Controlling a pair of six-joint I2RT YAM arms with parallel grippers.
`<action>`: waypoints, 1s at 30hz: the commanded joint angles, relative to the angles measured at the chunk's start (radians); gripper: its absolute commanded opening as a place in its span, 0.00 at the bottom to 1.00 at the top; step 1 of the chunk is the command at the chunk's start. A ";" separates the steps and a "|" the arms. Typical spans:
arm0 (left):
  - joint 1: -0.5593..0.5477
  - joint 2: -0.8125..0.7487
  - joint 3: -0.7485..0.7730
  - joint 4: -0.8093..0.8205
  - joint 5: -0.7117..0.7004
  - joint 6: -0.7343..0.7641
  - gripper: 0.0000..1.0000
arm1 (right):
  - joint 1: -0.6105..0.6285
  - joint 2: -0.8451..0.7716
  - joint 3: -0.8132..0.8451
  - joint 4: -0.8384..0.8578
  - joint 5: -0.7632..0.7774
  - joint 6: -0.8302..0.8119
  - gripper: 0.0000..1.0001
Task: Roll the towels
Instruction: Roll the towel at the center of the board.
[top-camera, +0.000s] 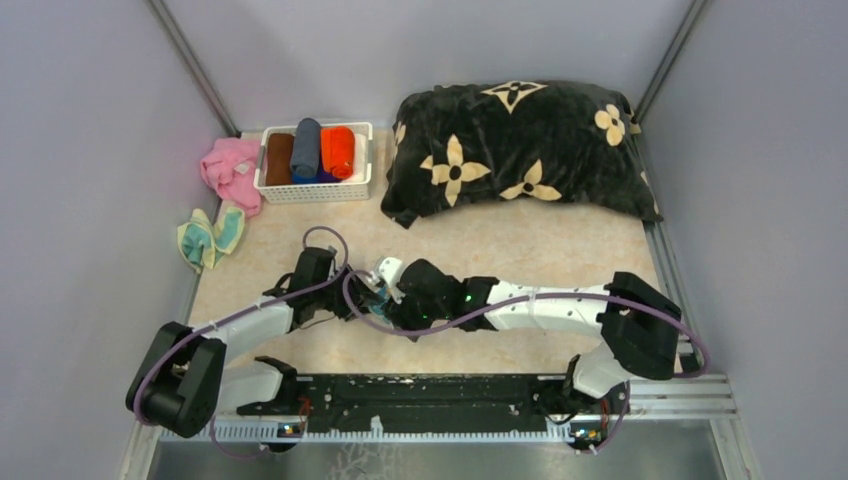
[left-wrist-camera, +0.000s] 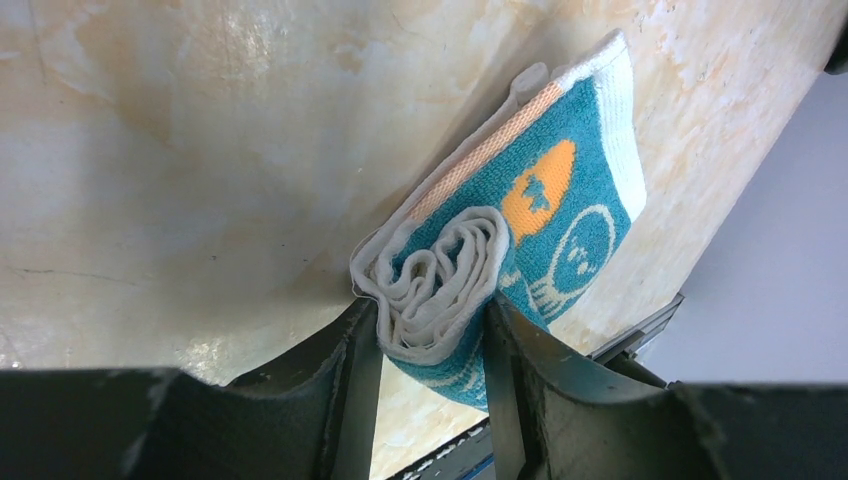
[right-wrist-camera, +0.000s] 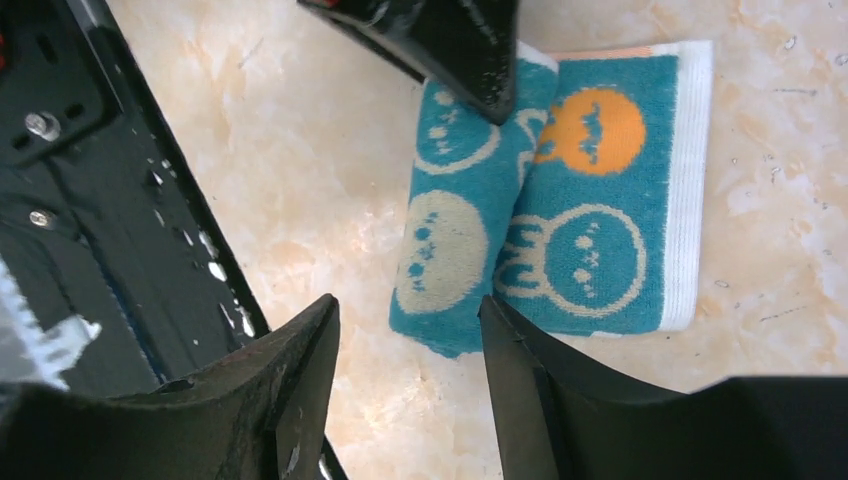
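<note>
A teal towel (left-wrist-camera: 560, 210) with pale circle print and an orange patch lies on the marble tabletop, partly rolled from one side. My left gripper (left-wrist-camera: 430, 335) is opening around the rolled end, a finger (left-wrist-camera: 350, 350) at each side of the roll. In the right wrist view the same towel (right-wrist-camera: 560, 230) lies flat past the roll. My right gripper (right-wrist-camera: 408, 320) stands open at its near end with nothing held. The left finger (right-wrist-camera: 470, 50) shows at the roll's far end. An orange-red towel (top-camera: 338, 152) sits rolled in the basket. A pale yellow and teal towel (top-camera: 210, 235) lies crumpled at the far left.
A white basket (top-camera: 315, 190) at the back holds brown and blue-grey rolls too. A pink cloth (top-camera: 230, 170) lies to its left. The big black cushion (top-camera: 520, 150) with cream flowers fills the back right. A black rail (top-camera: 430, 395) runs along the near edge.
</note>
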 joint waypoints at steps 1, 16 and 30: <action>-0.003 0.026 -0.004 -0.046 -0.056 0.036 0.46 | 0.115 0.052 0.067 -0.019 0.275 -0.125 0.54; -0.003 0.043 0.023 -0.044 -0.067 0.073 0.49 | 0.192 0.335 0.064 -0.029 0.457 -0.172 0.50; 0.004 -0.216 0.095 -0.238 -0.215 0.115 0.71 | -0.022 0.325 0.102 0.016 -0.267 0.041 0.00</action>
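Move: The towel roll's near end lies almost under the open right hand, about 1 cm ahead, 1 cm left and 7 cm below. The unrolled flap lies flat just beyond the roll, about 6 cm ahead of the right hand, 1 cm left and 9 cm down. From the left hand, whose fingers are on the roll's far-left end, the near end is about 5 cm back and 5 cm right, at nearly the same height. Down some 7 cm, edging back and then forward, the right hand sinks onto the towel roll's near end, its fingers tipping steeper by about 30 degrees. There it shuts them in a pinch, eases left a little and turns the wrist partly back. The left hand stays put at first, nudges forward, then opens further and comes free of the roll's other end, rising about 2.5 cm and drawing left. ##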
